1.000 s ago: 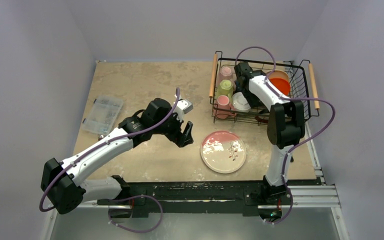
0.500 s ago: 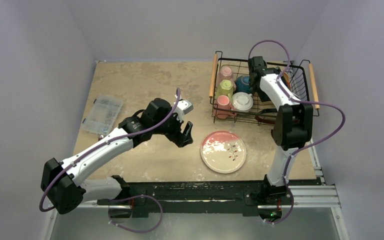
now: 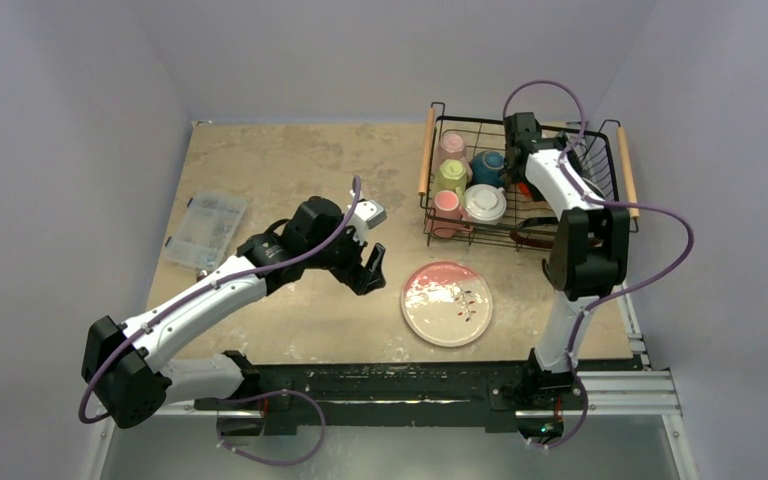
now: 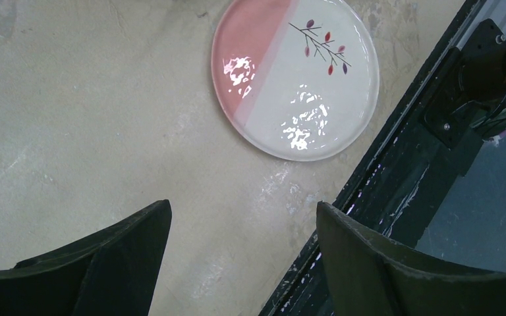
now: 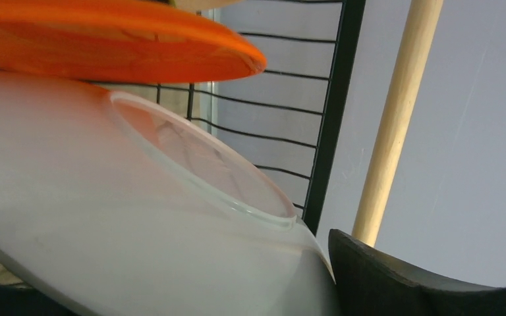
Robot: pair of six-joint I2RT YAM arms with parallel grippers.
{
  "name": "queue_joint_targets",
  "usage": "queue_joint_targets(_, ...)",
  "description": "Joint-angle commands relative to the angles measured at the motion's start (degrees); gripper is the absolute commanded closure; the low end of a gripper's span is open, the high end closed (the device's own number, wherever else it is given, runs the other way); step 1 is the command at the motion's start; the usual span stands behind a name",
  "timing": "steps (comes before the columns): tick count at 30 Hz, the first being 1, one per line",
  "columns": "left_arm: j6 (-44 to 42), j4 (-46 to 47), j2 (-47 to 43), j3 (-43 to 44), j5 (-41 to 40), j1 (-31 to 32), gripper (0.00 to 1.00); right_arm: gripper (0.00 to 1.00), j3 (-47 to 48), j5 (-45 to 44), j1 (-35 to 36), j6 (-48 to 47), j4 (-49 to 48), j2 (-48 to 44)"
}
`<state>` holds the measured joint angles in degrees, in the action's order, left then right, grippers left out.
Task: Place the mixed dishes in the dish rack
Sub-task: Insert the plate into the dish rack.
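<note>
A cream plate with a pink half and a twig pattern (image 3: 447,303) lies flat on the table, also in the left wrist view (image 4: 296,76). My left gripper (image 3: 372,267) hovers open and empty just left of it (image 4: 242,207). The black wire dish rack (image 3: 608,180) holds a pale pink mug (image 3: 451,146), a yellow-green mug (image 3: 450,175), a salmon mug (image 3: 446,205), a white mug (image 3: 484,203) and a teal bowl (image 3: 487,165). My right gripper (image 5: 165,263) is open inside the rack's right side. A white plate's underside (image 5: 105,217) sits between its fingers, under a red-orange plate (image 5: 105,46).
A clear compartment box (image 3: 207,228) lies at the table's left edge. Black pliers (image 3: 525,238) rest at the rack's front. A wooden handle (image 5: 398,112) and the rack's wire wall (image 5: 333,112) stand close to the right fingers. The black base rail (image 4: 395,164) runs along the near edge.
My right arm has swung from over the mugs to the rack's right side, uncovering the teal bowl and white mug and hiding the red-orange plate from above. The left arm has stayed still.
</note>
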<state>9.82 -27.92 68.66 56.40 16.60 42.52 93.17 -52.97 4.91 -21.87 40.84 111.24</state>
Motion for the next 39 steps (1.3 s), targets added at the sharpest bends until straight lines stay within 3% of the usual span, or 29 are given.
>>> queue_joint_targets(1, -1.02, 1.52, -0.43, 0.48, -0.29, 0.25, 0.2, 0.33, -3.22, 1.56, -1.07, -3.05, -2.48, -5.49)
queue_joint_targets(3, -1.04, 1.79, -0.52, 0.35, -0.25, 0.2, 0.2, 0.53, -6.56, 3.31, -1.06, -8.41, -5.94, -8.3)
queue_joint_targets(7, -0.61, 2.4, -0.49, -0.24, 0.14, 0.19, 0.2, 0.68, -6.48, 6.1, -1.52, -12.24, -8.61, -8.46)
queue_joint_targets(13, -0.35, 3.0, -0.72, -1.09, 0.7, 0.26, 0.2, 1.0, -4.9, 9.35, -1.51, -18.12, -6.54, -6.49)
queue_joint_targets(20, 0.81, 4.5, -0.82, -2.55, 1.08, 0.19, 0.18, 1.0, -9.51, 13.29, -1.39, -24.85, -9.43, -12.68)
queue_joint_targets(30, 3.01, 6.58, -0.42, -3.65, 2.4, 0.19, 0.17, 1.0, -16.47, 20.15, 2.18, -47.82, -7.21, -22.36)
queue_joint_targets(35, 3.9, 8.57, -1.32, -5.85, 2.73, 0.22, 0.17, 1.0, -15.27, 19.45, 2.36, -53.1, -9.48, -21.03)
queue_joint_targets(39, 4.58, 9.71, -2.1, -7.7, 3.01, 0.19, 0.17, 1.0, -16.96, 17.42, 2.38, -58.74, -18.37, -19.62)
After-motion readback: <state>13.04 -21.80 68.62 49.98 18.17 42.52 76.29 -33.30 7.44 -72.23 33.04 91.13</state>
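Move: The right hand, open in the right part of the rack, has the white green-rimmed plate between its fingers; the plate's middle lies about 3 cm ahead, 3 cm right and 6 cm below. The orange plate is some 4 cm ahead, 1 cm left and 6 cm below, the red-rimmed plate about 12 cm back and 6 cm left, 8 cm below. From the left hand, the green-rimmed plate is roughly 25 cm ahead, 48 cm right and 8 cm lower. The right hand draws back and up a couple of centimetres as its wide-open fingers shut on the green-rimmed plate's rim, then, keeping that pinch, carries on about 5 cm left and 2 cm higher, away from the rack's right handle, with the wrist turning some 45 degrees counter-clockwise and tipping further down. Meanwhile the open left hand sinks about 3 cm over the bare table beside the pink-and-white plate, touching nothing. ##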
